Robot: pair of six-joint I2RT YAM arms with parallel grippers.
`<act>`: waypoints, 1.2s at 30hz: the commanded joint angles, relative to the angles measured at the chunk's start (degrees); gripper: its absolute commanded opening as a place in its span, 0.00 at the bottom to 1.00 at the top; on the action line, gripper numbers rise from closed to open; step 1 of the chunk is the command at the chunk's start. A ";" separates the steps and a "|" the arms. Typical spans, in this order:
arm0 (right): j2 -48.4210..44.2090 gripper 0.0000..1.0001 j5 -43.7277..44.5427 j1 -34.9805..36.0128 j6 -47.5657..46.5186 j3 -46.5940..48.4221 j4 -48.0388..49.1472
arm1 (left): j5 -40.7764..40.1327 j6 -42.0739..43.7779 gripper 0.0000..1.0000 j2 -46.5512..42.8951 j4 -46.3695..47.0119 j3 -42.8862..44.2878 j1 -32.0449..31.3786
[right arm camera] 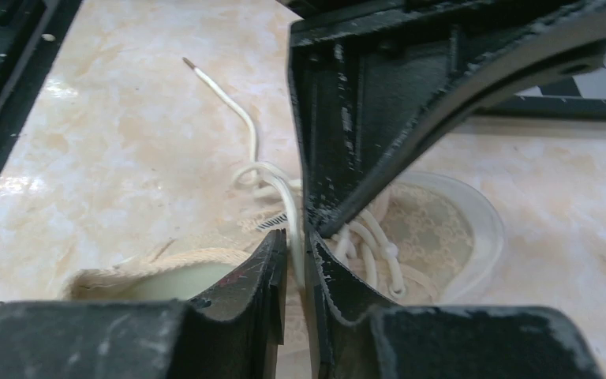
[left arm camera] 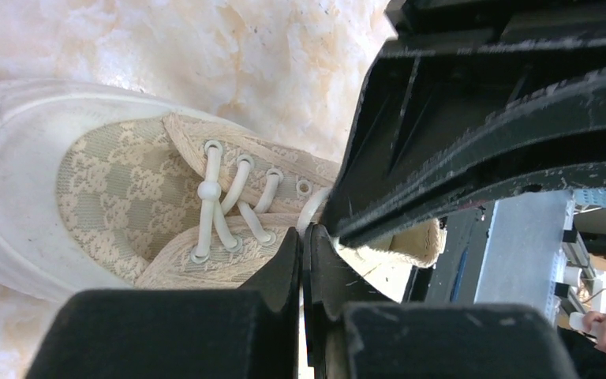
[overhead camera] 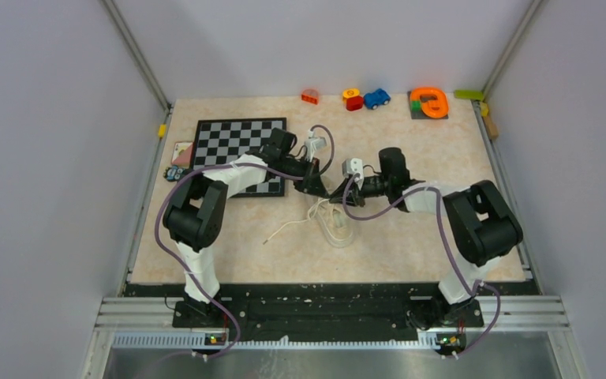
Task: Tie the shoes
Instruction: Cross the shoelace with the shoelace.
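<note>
The cream shoe (overhead camera: 338,227) lies on the marble table just below both grippers, its heel toward the near edge. My left gripper (overhead camera: 318,188) hangs over the shoe's lacing (left arm camera: 217,197); its jaws (left arm camera: 306,233) are shut on a white lace that rises from a top eyelet. Tip to tip with it, my right gripper (overhead camera: 339,192) is opening its jaws (right arm camera: 296,237) slightly around a white lace strand (right arm camera: 288,197) running between them. The strand's free end (right arm camera: 205,79) trails over the table toward the left front. The shoe's heel opening (right arm camera: 158,276) shows below the right jaws.
A chessboard (overhead camera: 237,142) lies at the back left under the left arm, with a card (overhead camera: 181,152) beside it. Along the back edge stand an orange block (overhead camera: 310,96), a red-yellow toy (overhead camera: 353,99), a blue car (overhead camera: 376,98) and an orange ring (overhead camera: 429,103).
</note>
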 commanded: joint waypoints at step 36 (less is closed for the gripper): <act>-35.29 0.99 81.42 19.72 99.36 2.26 -39.31 | -0.73 0.77 0.00 -4.49 -1.44 -0.90 -1.44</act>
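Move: The shoelace held at the left fingertips lies only about 2 cm to the left and 1 cm ahead of the right hand, almost touching its fingers. The right hand's shoelace strand is some 2 cm to the right of the left hand and 1 cm back. From the right hand, the middle of the shoe is roughly 2 cm back, 1 cm left and 6 cm below, and the loose lace end lies about 17 cm left, 11 cm back and 9 cm below. The shoelace stays pinched in the left hand over the shoe while the right hand lets go of its strand and withdraws. The right hand rises about 9 cm in all, first drawing right, then backing towards the base, as its fingers spread wide and the wrist swings clockwise from pointing left to pointing mostly forward and down at the lace. ##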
